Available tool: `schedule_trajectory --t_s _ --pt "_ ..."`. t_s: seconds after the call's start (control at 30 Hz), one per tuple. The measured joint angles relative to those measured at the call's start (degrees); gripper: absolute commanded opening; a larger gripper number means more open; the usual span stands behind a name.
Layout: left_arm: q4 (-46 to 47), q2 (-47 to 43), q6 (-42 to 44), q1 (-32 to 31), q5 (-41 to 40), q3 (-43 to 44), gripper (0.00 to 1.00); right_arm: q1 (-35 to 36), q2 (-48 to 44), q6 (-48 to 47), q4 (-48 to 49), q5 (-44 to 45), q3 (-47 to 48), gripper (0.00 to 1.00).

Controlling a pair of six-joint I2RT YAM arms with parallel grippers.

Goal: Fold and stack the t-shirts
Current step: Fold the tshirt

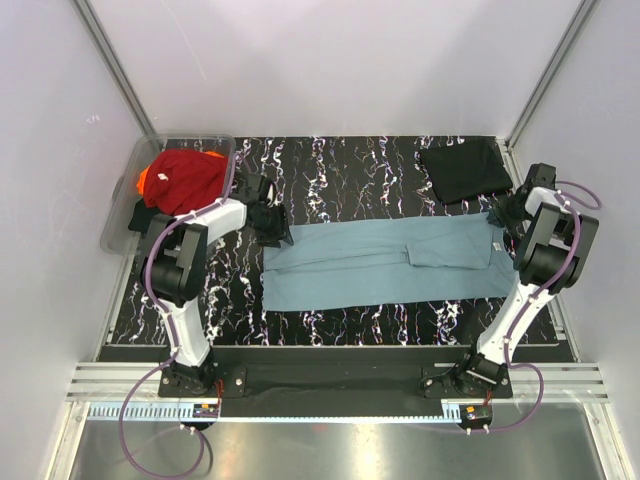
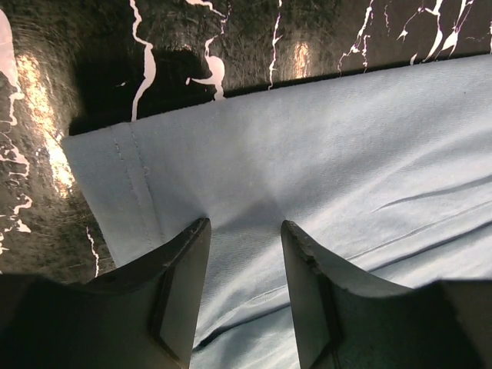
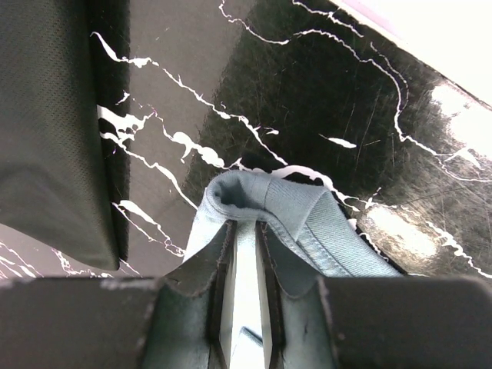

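A dusty teal-blue t-shirt (image 1: 380, 262) lies folded into a long strip across the middle of the black marbled mat. My left gripper (image 1: 272, 228) is at its left end, open. In the left wrist view its fingers (image 2: 184, 284) straddle flat fabric (image 2: 323, 146) just inside the stitched hem. My right gripper (image 1: 500, 222) is at the shirt's right end. In the right wrist view this gripper (image 3: 244, 224) is shut on the ribbed collar (image 3: 307, 211), which bunches up over the fingertips. A folded black t-shirt (image 1: 465, 170) rests at the back right.
A clear plastic tub (image 1: 120, 225) at the back left holds a red shirt (image 1: 185, 178), an orange one (image 1: 144, 180) and a black one (image 1: 142, 215). White walls and metal posts close in the mat on three sides. The folded black shirt (image 3: 54, 123) lies just left of the right gripper.
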Motion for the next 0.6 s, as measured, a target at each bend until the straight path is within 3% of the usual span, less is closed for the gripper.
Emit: schedule_trajectory --t_s 0.13,0.27,0.6 --pt "0.2 -0.7 -0.4 0.0 -0.8 -0.7 0.49 0.0 0.0 0.0 0.0 -0.1 0.1 0.24" --pt "0.9 -3.2 -1.0 0.0 -3.0 -3.8 0.49 0.0 0.0 0.2 0.1 -1.1 0.0 0.32" --pt "0.7 -10.6 -2.8 0.3 -8.7 -12.0 0.50 3.5 -4.3 -2.6 0.0 -12.3 -1.6 0.48"
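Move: The left hand already rests on the shirt's left end; its far left corner lies about 4 cm ahead and 5 cm left, level with the fingertips, with the clear bin's middle some 10 cm ahead and 25 cm left. The right hand is at the shirt's far right corner, which lies roughly 2 cm ahead and 1 cm left; from this hand the folded black shirt sits about 11 cm ahead and 7 cm left, and the folded sleeve 8 cm back and 10 cm left. The left hand keeps its half-open fingertips pressed on the cloth and, without lifting, drags the shirt's left end about 5 cm diagonally back and to the left, turning slightly counter-clockwise. The right hand, after a short hold on the far right corner, spreads its fingers and lets go, sweeping roughly 6 cm left, low at first and then rising over the shirt's far edge while turning some 10 degrees counter-clockwise. ##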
